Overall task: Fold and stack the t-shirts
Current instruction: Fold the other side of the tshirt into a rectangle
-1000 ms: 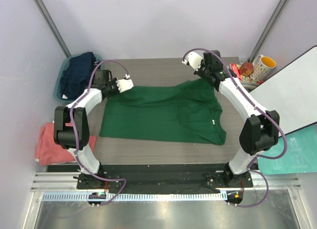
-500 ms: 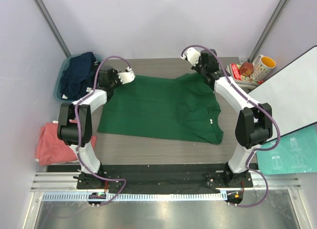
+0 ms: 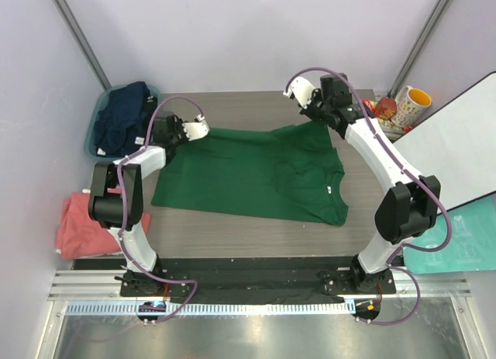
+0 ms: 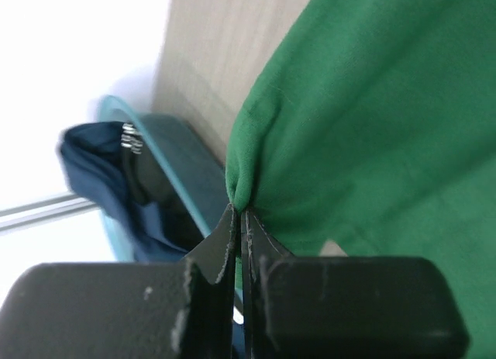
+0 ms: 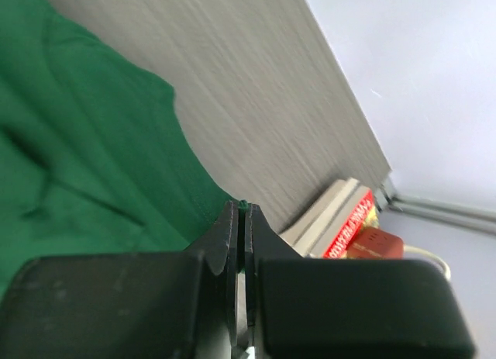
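Observation:
A dark green t-shirt (image 3: 248, 173) lies spread on the wooden table, its white neck label (image 3: 332, 191) at the right. My left gripper (image 3: 180, 132) is shut on the shirt's far-left corner; the left wrist view shows green cloth (image 4: 364, 126) pinched between the tips (image 4: 239, 212). My right gripper (image 3: 324, 117) is shut on the far-right corner, with a green bit between the tips (image 5: 242, 208). A navy t-shirt (image 3: 122, 115) lies in the teal tub (image 3: 96, 120). A salmon-pink t-shirt (image 3: 77, 227) lies at the near left.
A yellow-rimmed mug (image 3: 409, 105) and a red packet (image 3: 381, 108) stand at the far right corner. A white board (image 3: 457, 146) leans at the right. A teal sheet (image 3: 457, 243) lies at the near right. The right wrist view shows a red-edged box (image 5: 349, 219).
Both grippers have moved only a little, and the cloth now lies much as it did before.

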Controlling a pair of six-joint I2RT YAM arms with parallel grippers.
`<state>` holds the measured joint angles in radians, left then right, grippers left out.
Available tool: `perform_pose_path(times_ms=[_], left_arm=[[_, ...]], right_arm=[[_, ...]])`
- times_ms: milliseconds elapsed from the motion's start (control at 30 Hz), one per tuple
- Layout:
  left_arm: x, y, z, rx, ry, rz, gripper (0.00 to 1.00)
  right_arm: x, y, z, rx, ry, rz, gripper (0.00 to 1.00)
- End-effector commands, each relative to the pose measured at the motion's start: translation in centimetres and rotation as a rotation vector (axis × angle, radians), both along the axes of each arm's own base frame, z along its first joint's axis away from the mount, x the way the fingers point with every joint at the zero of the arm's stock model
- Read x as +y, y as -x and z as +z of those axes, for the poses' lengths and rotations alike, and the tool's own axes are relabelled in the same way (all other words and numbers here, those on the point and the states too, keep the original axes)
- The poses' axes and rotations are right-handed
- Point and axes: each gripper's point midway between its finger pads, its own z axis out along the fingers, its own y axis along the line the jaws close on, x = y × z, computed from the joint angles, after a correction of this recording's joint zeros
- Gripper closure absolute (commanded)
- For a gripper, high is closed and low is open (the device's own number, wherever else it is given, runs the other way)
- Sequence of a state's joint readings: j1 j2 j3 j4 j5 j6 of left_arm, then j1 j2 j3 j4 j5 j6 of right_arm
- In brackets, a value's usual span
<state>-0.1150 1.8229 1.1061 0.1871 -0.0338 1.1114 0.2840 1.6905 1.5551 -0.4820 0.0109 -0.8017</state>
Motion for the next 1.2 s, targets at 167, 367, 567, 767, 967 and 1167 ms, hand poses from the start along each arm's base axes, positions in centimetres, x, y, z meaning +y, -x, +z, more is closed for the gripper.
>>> perform_pose_path(times_ms=[167, 367, 567, 767, 967, 1167], left_arm=[[0.5, 2.6, -1.0, 0.159, -0.026, -0.126, 1.00], [1.2, 3.1, -1.7, 0.184, -0.119, -0.172, 1.00], [0.3, 3.7, -0.9, 0.201, -0.112, -0.246, 0.99], [-0.4, 6.6, -0.9, 0.327, -0.099, -0.374, 0.99], [-0.6, 8.6, -1.5, 0.449, -0.100, -0.434, 1.00], [-0.6, 10.2, -1.6, 0.547, -0.108, -0.487, 1.00]], right_arm=[[2.8, 7.6, 0.9, 0.272, -0.112, 0.208, 0.99], [3.0, 10.5, -1.1, 0.414, -0.075, 0.289, 0.99], [2.4, 13.2, -3.3, 0.528, -0.004, 0.357, 0.99], [2.2, 14.9, -4.9, 0.625, 0.038, 0.414, 0.99], [2.8, 16.6, -6.0, 0.704, 0.068, 0.485, 0.99], [2.6, 17.7, -6.9, 0.756, 0.110, 0.530, 0.99]])
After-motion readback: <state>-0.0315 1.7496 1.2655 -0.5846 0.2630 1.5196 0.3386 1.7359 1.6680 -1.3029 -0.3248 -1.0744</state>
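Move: The near edge of the green t-shirt, over which the held far side is being brought, lies roughly 25 cm back from the left hand and 11 cm below it. From the right hand that edge is about 27 cm back and 23 cm below. The basket of dark blue clothes stands some 20 cm left of the left hand and 6 cm farther out, the red cloth about 31 cm left and 28 cm back. The books sit roughly 28 cm right of the right hand, 7 cm ahead. Drawing the pinched far side of the green t-shirt back over its flat-lying part, both shut grippers keep their hold. The right does most, swinging back about 16 cm and sinking 7 after a slight rise, tipping down some 40 degrees and turning counter-clockwise; the left comes back about 8 cm, dips then rises slightly, and tips down while turning clockwise. ##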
